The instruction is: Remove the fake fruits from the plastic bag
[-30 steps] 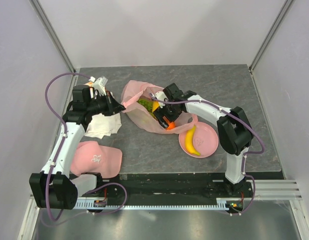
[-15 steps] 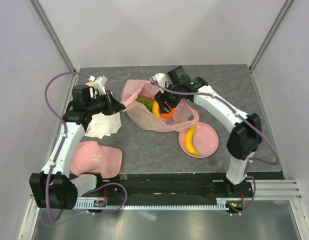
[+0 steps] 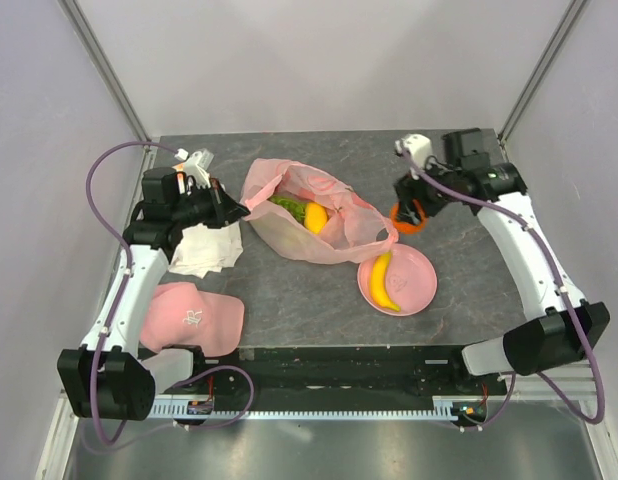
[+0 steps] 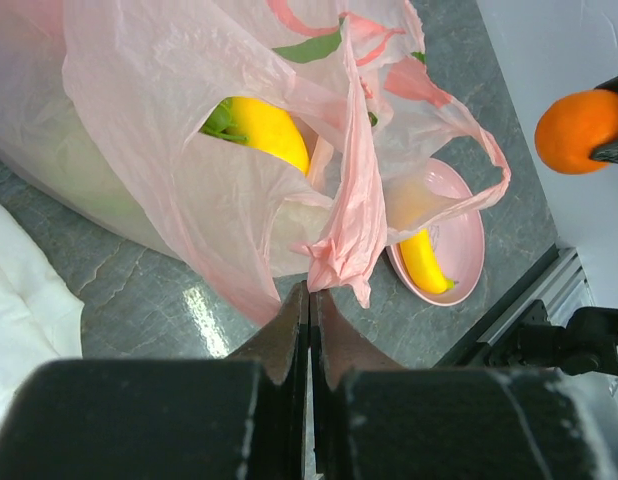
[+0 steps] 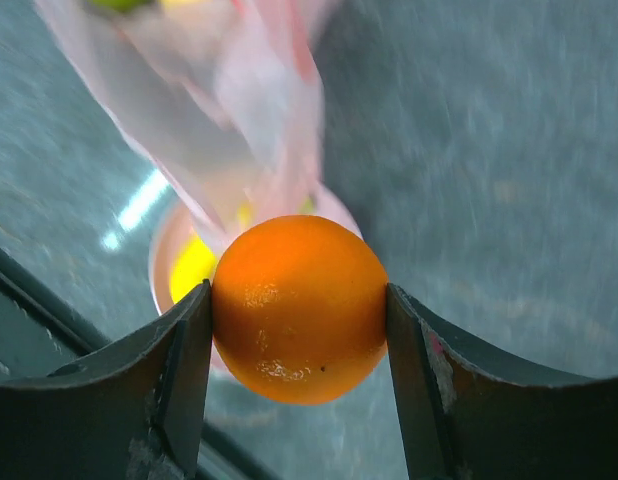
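Note:
The pale-pink plastic bag [image 3: 289,238] lies mid-table, its mouth toward the right. My left gripper [image 3: 232,207] is shut on its left edge; in the left wrist view the film bunches at the closed tips [image 4: 309,290]. Inside the bag [image 4: 149,120] sit a yellow fruit [image 3: 315,217] [image 4: 269,130] and a green one [image 3: 287,205]. Right of the bag, above the table, my right gripper [image 3: 409,212] [image 5: 297,300] is shut on the orange [image 5: 299,305] [image 3: 407,220] [image 4: 579,130]. A banana [image 3: 385,282] [image 4: 426,262] lies on the pink plate [image 3: 419,268] [image 4: 471,228].
A white cloth [image 3: 204,250] lies under the left arm, and a pink cap with a logo [image 3: 194,315] sits at the near left edge. Something partly orange lies at the back left, mostly hidden by my left gripper. Grey walls close in the table on three sides.
My right gripper closed on the orange inside the bag, lifted it out and carried it right, past the bag's mouth. The left arm has stayed put.

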### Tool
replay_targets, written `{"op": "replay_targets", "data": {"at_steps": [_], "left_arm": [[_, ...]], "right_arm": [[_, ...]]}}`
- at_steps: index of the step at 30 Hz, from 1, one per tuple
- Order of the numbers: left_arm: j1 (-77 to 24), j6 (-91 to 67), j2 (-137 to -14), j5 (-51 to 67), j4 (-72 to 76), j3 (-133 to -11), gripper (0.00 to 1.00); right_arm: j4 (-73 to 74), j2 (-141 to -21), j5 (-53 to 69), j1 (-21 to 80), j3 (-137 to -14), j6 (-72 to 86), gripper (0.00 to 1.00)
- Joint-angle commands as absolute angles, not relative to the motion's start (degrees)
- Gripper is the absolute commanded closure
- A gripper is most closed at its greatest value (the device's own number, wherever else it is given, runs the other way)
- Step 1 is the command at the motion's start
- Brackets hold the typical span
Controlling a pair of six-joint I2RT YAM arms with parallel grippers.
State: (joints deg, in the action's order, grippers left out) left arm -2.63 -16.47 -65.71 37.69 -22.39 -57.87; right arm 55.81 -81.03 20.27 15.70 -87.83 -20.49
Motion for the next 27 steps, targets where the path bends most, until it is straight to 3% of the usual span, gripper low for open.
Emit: {"op": "replay_targets", "data": {"at_steps": [1,10,20,27], "left_arm": [[-2.46,-13.8,-64.16,38.85,-21.88,-60.73,0.99],[-2.46,-13.54,-63.72,37.88,-22.76,-61.7,0.98],[-0.09,-12.93,-62.84,39.81,-24.6,-59.42,0.98],[-0.09,-4.93,-64.34,39.73,-28.65,-58.01,0.98]], "right_arm": [[67.23,-73.14,26.37,8.79,-81.58,-31.1,0.64],[61.71,-74.79,27.51,7.82,-65.41,-37.44,0.63],[52.39,-91.65,34.88,6.59,-66.09,-38.85,0.63],[45.45,-100.98,41.92,6.59,-69.69,-30.94,0.64]]}}
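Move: The pink plate that the orange is bound for has its middle about 7 cm back, 3 cm right and 22 cm below the right hand; the banana on it lies about 6 cm back and 2 cm left. The bag's loose right end hangs about 1 cm ahead and 2 cm left of that hand, some 15 cm below. From the left hand, which still pinches the bag, the plate lies about 38 cm right, 6 cm back and 21 cm down. The orange, still gripped by the right hand, is lowered some 19 cm to the plate, beside the banana: first back about 9 cm and 5 cm to the right while sinking, then down, easing forward and left. The wrist tips the fingers about 30 degrees more downward, and they come against the bag's loose end; the left hand keeps its pinch, drifting slightly left. ##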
